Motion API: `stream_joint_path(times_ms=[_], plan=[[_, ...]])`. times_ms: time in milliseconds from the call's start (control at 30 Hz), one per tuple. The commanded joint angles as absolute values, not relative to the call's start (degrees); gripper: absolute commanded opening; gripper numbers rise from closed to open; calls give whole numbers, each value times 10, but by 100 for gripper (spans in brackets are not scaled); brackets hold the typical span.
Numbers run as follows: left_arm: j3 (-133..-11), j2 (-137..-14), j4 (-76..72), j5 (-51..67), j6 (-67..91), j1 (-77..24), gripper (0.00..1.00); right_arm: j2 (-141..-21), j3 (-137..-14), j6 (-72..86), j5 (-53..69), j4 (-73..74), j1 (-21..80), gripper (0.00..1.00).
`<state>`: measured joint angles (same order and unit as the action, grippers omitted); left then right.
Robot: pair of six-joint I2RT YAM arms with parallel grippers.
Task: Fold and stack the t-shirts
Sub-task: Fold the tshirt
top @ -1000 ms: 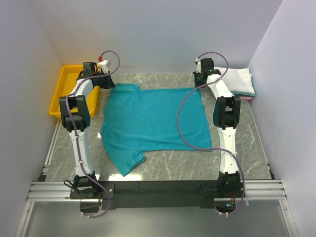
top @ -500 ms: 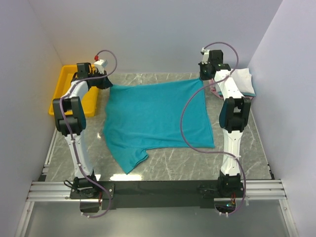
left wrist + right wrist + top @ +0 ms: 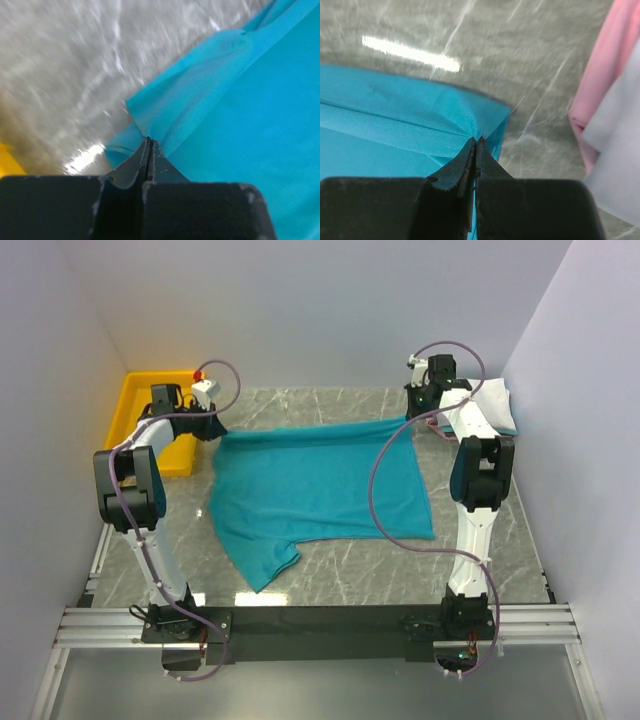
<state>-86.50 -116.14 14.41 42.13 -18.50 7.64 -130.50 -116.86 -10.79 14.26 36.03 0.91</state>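
A teal t-shirt [image 3: 310, 490] lies spread over the marble table, its far edge lifted and folding toward the near side. My left gripper [image 3: 215, 430] is shut on the far left corner of that teal t-shirt [image 3: 225, 100], the cloth pinched at the fingertips [image 3: 149, 142]. The right gripper [image 3: 412, 415] is shut on the far right corner of the same teal t-shirt [image 3: 395, 130], gripped right at its tips [image 3: 475, 141]. One sleeve [image 3: 262, 565] sticks out at the near left. Folded white and pink t-shirts [image 3: 490, 405] are stacked at the far right.
A yellow plastic bin [image 3: 150, 420] stands at the far left beside the left arm. White walls close in the table on three sides. In the right wrist view the pink and white stack [image 3: 610, 115] lies close to the right of the held corner.
Both grippers lifted the shirt's far edge off the table, then moved it slightly toward the near side; the far edge is now held a little higher.
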Motion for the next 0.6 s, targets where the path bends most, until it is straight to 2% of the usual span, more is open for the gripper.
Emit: stream_joint_path(times_ms=[0,300,567], plan=[[-828,-1118,149,426,-228,80,0,-1250,-1141,-134,159,366,3,0],[-752,-1085,150,415,-269,80,0,-1205,-1040,-156,186,349,4,0],[-753,-1073,178,418,-278,79,0,-1211,-1057,-174,190,377,3,0]])
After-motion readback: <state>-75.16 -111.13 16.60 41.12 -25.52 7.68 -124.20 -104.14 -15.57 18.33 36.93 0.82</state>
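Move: Both shut grippers already hold the t-shirt's far edge. The strip of shirt under the left hand's path lies about 5 cm back and 6 cm below; the matching strip for the right hand is some 5 cm back, 1 cm left and 6 cm down. The yellow tray's middle is roughly 18 cm to the left hand's left and 2 cm farther out. The folded stack is centred about 17 cm to the right hand's right, 3 cm ahead and 5 cm lower. Still pinching the far edge near its two ends, both hands draw the cloth back towards the robot by about 5 cm while sinking some 4 cm onto the shirt. They slow together, the right lifting again by about a centimetre at the end. The wrists tip down slightly and the fingers stay shut. ##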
